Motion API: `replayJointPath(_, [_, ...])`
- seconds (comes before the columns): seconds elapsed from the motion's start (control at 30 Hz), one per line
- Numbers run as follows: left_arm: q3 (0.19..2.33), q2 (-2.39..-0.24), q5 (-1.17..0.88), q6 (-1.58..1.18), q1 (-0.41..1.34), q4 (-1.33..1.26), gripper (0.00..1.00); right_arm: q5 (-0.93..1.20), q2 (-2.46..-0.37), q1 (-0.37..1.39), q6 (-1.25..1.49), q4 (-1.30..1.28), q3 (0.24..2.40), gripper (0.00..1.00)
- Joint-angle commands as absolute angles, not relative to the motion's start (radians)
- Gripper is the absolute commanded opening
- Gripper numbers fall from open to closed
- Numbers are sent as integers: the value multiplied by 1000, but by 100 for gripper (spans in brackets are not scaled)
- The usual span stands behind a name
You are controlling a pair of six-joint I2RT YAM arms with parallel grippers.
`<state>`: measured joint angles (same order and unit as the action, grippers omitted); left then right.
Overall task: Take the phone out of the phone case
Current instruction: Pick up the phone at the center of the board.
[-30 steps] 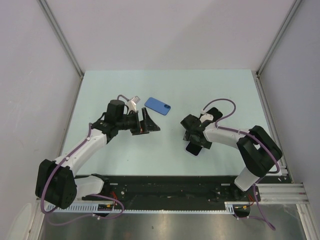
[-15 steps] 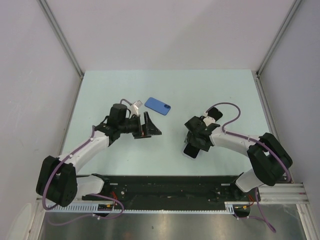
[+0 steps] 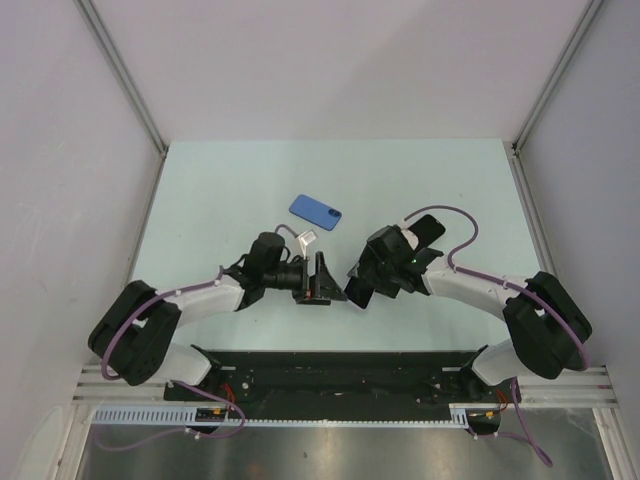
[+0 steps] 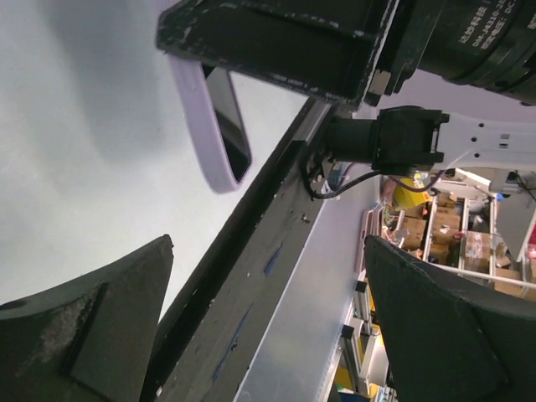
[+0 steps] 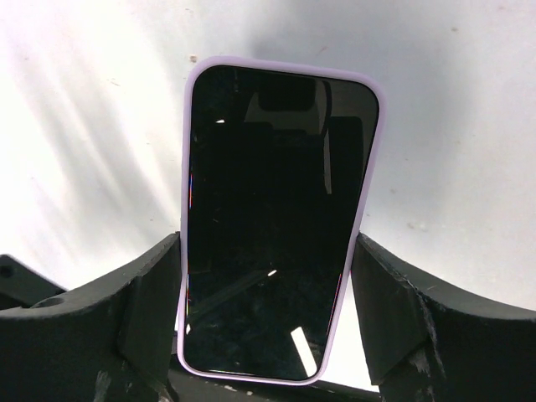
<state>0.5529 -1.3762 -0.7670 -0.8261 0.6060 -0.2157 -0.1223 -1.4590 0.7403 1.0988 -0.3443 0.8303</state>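
Observation:
A phone with a dark screen (image 5: 276,226) sits in a lilac phone case (image 5: 186,251). My right gripper (image 5: 266,260) is shut on it, one finger pressing each long side of the case. In the top view the held phone (image 3: 357,286) hangs tilted above the table, just left of the right gripper (image 3: 372,276). My left gripper (image 3: 325,280) stands open right beside it with nothing between its fingers. The left wrist view shows the case's lilac edge (image 4: 209,134) ahead of the open left gripper (image 4: 268,251), apart from it.
A blue phone-shaped slab (image 3: 315,211) lies flat on the pale table (image 3: 220,180), behind the two grippers. The black base rail (image 3: 340,370) runs along the near edge. Grey walls close in the left, right and back.
The right gripper closed on the cased phone, raised it off the table and carried it left. The left gripper, still open, swung right and nearer to meet it.

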Motion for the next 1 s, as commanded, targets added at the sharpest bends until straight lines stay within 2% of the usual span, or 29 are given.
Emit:
replayJointPath(0.0, [529, -1439, -814, -937, 623, -457, 98, -77, -1439, 744, 1138, -233, 842, 47])
replayJointPath(0.23, [571, -1516, -782, -960, 629, -494, 89, -94, -1396, 752, 1138, -247, 842, 46])
replayJointPath(0.5, [624, -1583, -735, -966, 652, -485, 70, -110, -1388, 787, 1158, -236, 842, 46])
replayJointPath(0.6, [630, -1601, -724, -980, 653, -498, 60, -118, -1391, 801, 1164, -242, 842, 46])
replayJointPath(0.7, [637, -1609, -721, -985, 652, -503, 44, -126, -1388, 810, 1166, -247, 842, 47])
replayJointPath(0.73, [637, -1611, -719, -985, 652, -502, 31, -127, -1385, 813, 1164, -253, 842, 48])
replayJointPath(0.8, [640, -1606, -718, -985, 653, -497, 15, -127, -1376, 811, 1157, -262, 842, 60])
replayJointPath(0.83, [640, -1600, -721, -985, 652, -494, 0, -127, -1370, 808, 1152, -274, 841, 70])
replayJointPath(0.87, [640, -1594, -722, -982, 650, -482, 0, -126, -1352, 804, 1147, -282, 842, 88])
replayJointPath(0.93, [635, -1562, -726, -976, 650, -472, 0, -123, -1326, 779, 1122, -313, 842, 99])
replayJointPath(0.97, [632, -1545, -727, -974, 647, -469, 0, -126, -1297, 769, 1111, -324, 842, 100])
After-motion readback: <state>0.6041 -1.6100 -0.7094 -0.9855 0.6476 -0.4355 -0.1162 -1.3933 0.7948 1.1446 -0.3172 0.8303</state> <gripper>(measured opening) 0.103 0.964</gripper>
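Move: The phone in its purple case is already in the right hand, held across its width, its middle about 1 cm ahead of that hand's point. From the open left hand it lies some 9 cm right, 5 cm ahead and 4 cm lower. The blue phone on the table is roughly 17 cm ahead and 4 cm left of the left hand; the black phone is about 9 cm ahead and 13 cm right of the right hand. The cased phone is carried about 3 cm left and up, slightly back, by the right hand, while the left hand comes right, forward and down some 5 cm to meet it. The left fingers straddle the long left side near the near corner, one over the screen and one behind, and shut on it; only then do the right fingers start opening. ##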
